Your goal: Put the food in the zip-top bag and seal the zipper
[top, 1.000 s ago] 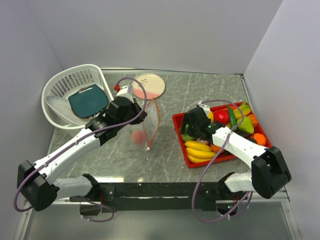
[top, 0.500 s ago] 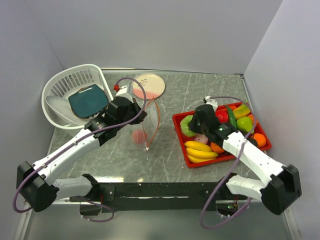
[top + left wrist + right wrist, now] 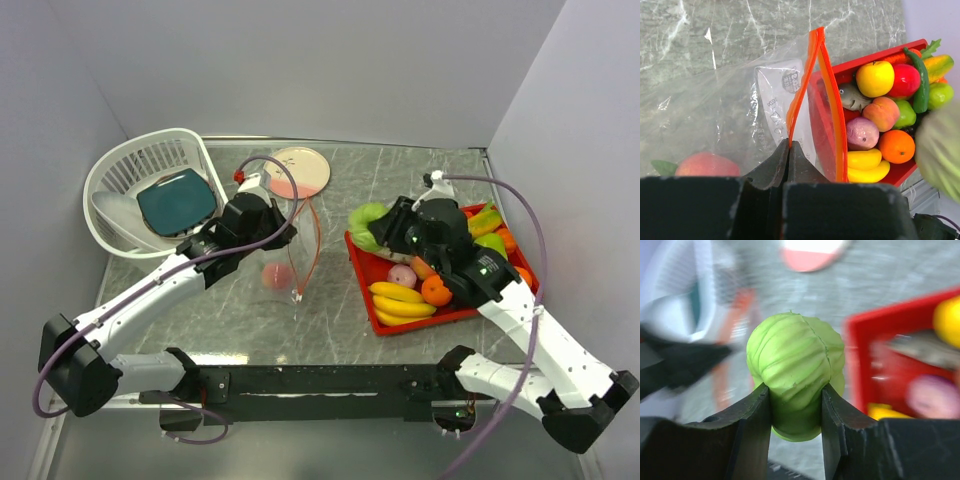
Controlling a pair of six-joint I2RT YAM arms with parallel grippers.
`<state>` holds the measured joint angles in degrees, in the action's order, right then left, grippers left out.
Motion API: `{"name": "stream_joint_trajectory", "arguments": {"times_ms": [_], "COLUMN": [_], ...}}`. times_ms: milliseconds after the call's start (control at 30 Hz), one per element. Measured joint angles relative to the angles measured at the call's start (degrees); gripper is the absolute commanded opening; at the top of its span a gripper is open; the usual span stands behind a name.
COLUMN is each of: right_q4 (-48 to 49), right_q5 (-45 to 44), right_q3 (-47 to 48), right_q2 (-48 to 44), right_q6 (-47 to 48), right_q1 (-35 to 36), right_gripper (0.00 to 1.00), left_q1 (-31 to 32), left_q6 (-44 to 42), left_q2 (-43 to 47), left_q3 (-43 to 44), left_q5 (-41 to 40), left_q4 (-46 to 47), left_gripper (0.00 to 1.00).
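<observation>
The clear zip-top bag (image 3: 290,255) stands in mid-table with its mouth held up; a pink peach (image 3: 276,276) lies inside it, also seen in the left wrist view (image 3: 707,165). My left gripper (image 3: 272,228) is shut on the orange-red zipper strip (image 3: 805,85) at the bag's mouth. My right gripper (image 3: 385,232) is shut on a ribbed green vegetable (image 3: 796,372), lifted above the left edge of the red tray (image 3: 358,262). More food remains in the tray: bananas (image 3: 400,298), an orange (image 3: 436,290), a pale purple piece (image 3: 402,276).
A white lattice basket (image 3: 120,180) with a teal dish (image 3: 176,200) stands back left. A pink plate (image 3: 298,172) lies behind the bag. Walls close the table on the left, back and right.
My right gripper lifted the green vegetable out of the tray and carried it almost straight up. The left gripper kept its hold on the bag's mouth.
</observation>
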<state>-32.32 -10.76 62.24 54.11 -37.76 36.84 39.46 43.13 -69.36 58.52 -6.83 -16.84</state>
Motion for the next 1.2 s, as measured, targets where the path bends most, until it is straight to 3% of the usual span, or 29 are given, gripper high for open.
{"name": "stream_joint_trajectory", "arguments": {"times_ms": [233, 600, 700, 933, 1033, 1200], "right_q4": [5.75, 8.46, 8.39, 7.58, 6.97, 5.9], "right_q5": [3.21, 3.61, 2.45, 1.38, 0.92, 0.15], "right_q3": [6.01, 3.26, 3.41, 5.27, 6.01, 6.64], "right_q2": [5.77, 18.47, 18.56, 20.48, 22.05, 21.77], "right_q6": [-2.29, -3.78, -3.74, -3.63, -3.19, -2.62], "right_q1": [9.44, 7.45, 7.02, 9.88, 10.49, 10.49], "right_gripper": [0.15, 0.17, 0.24, 0.72, 0.85, 0.93], "left_q1": [0.0, 0.0, 0.0, 0.0, 0.0, 0.11], "left_q6": [0.09, 0.7, 1.11, 1.57, 1.62, 1.77], "left_q2": [-1.01, 0.61, 1.7, 2.16, 2.16, 2.16], "left_q3": [0.0, 0.02, 0.02, 0.0, 0.0, 0.0], "left_q5": [1.01, 2.36, 3.32, 5.11, 5.18, 5.46], "left_q4": [0.92, 1.14, 1.29, 2.97, 3.1, 3.08], "left_gripper": [0.01, 0.01, 0.01, 0.01, 0.01, 0.01]}}
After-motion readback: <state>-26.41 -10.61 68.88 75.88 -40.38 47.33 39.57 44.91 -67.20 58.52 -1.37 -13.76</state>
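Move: The cabbage is already in my right hand. The open bag mouth lies about 12 cm to that hand's left, level with it front to back, and some 7 cm lower. The peach, already in the bag, is about 20 cm left, 1 cm ahead and 22 cm down. The food tray's middle is about 18 cm right, 3 cm ahead, 22 cm down. From my left hand, which pinches the zipper rim, the mouth is roughly 4 cm right, 1 cm back, 4 cm below. I swing the cabbage left about 10 cm off the tray, arcing up first and then dipping, to finish some 5 cm lower over the bag mouth, wrist turned slightly counter-clockwise. There my right fingers spread wide and let go. My left hand keeps its pinch on the zipper rim and lifts it about 3 cm. ##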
